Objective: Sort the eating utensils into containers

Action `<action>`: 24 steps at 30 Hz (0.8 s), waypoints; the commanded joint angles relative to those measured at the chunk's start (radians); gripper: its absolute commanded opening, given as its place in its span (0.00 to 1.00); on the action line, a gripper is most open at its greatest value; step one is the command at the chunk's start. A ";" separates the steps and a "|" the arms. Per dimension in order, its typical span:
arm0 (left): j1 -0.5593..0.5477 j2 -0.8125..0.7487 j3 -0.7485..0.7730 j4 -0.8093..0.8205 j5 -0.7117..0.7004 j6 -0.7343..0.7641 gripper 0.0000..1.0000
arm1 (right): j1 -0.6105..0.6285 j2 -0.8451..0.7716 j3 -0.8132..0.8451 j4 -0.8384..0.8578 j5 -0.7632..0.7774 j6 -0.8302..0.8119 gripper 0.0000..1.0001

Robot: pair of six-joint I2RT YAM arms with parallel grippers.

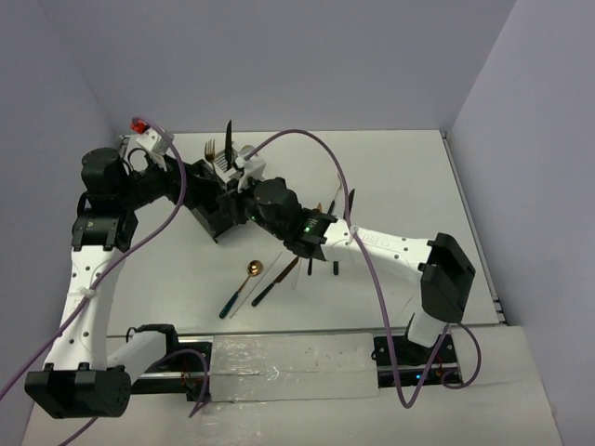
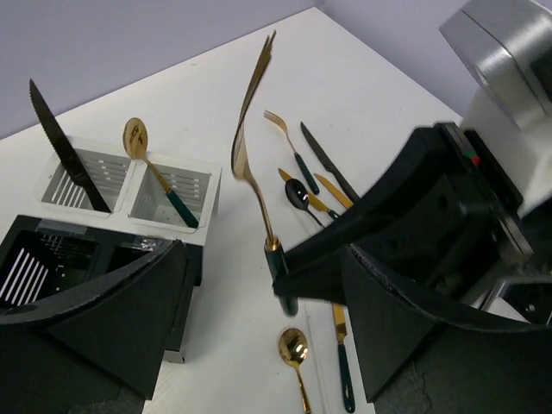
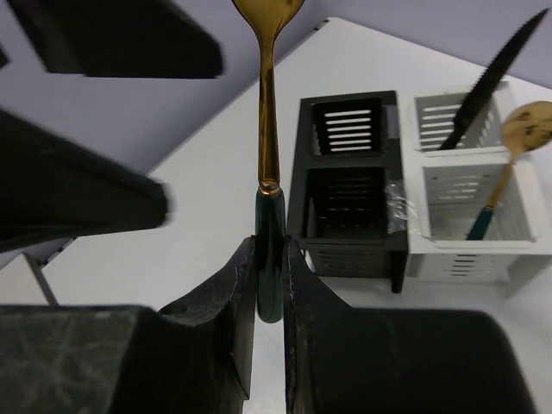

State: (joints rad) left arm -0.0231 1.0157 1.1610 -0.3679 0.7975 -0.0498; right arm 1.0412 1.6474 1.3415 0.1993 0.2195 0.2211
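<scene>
My right gripper (image 3: 270, 250) is shut on the dark green handle of a gold fork (image 3: 268, 103), holding it upright. In the left wrist view this fork (image 2: 253, 147) stands between the wide-apart fingers of my open left gripper (image 2: 259, 297), which do not touch it. The containers stand close by: a black caddy (image 3: 349, 172) joined to a white caddy (image 3: 470, 194). The white one (image 2: 129, 185) holds a black knife (image 2: 60, 147) and a gold spoon (image 2: 138, 142). From above, both grippers meet by the caddies, with the fork's tines (image 1: 211, 149) sticking up.
More utensils lie on the table: a gold spoon (image 1: 253, 269) and a dark knife (image 1: 274, 283) near the front, and others (image 1: 325, 209) behind the right arm. A gold fork (image 2: 285, 129), black knife (image 2: 328, 159) and black spoon (image 2: 297, 194) lie beyond the held fork.
</scene>
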 commanded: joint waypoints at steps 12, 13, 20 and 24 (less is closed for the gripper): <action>-0.017 0.032 -0.078 0.227 -0.179 -0.131 0.50 | 0.034 0.052 0.100 0.061 -0.065 -0.002 0.00; -0.017 0.029 -0.084 0.248 -0.178 -0.137 0.47 | 0.036 0.060 0.110 0.051 -0.071 -0.003 0.00; -0.024 0.046 -0.116 0.276 -0.110 -0.174 0.46 | 0.034 0.078 0.111 0.046 -0.057 -0.012 0.00; -0.026 0.061 -0.119 0.267 -0.152 -0.182 0.00 | 0.036 0.081 0.111 0.040 -0.046 -0.020 0.00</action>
State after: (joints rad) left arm -0.0540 1.0622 1.0420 -0.1410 0.6994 -0.2451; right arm 1.0683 1.7325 1.4082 0.1989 0.1673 0.2195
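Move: The fork, upright in the right fingers by its handle, has its middle about 4 cm ahead of the left hand, 4 cm to its right and 2 cm lower. From the left hand the black container is 13 cm ahead, 5 cm left, the white container 19 cm ahead, 4 cm right, both some 28 cm down. The right hand's fork middle stands 6 cm above its fingertips; the left gripper is 2 cm back, 4 cm left, 7 cm up. Left hand eases forward and down, pinching the fork's neck as the right brings it about 3 cm left. ##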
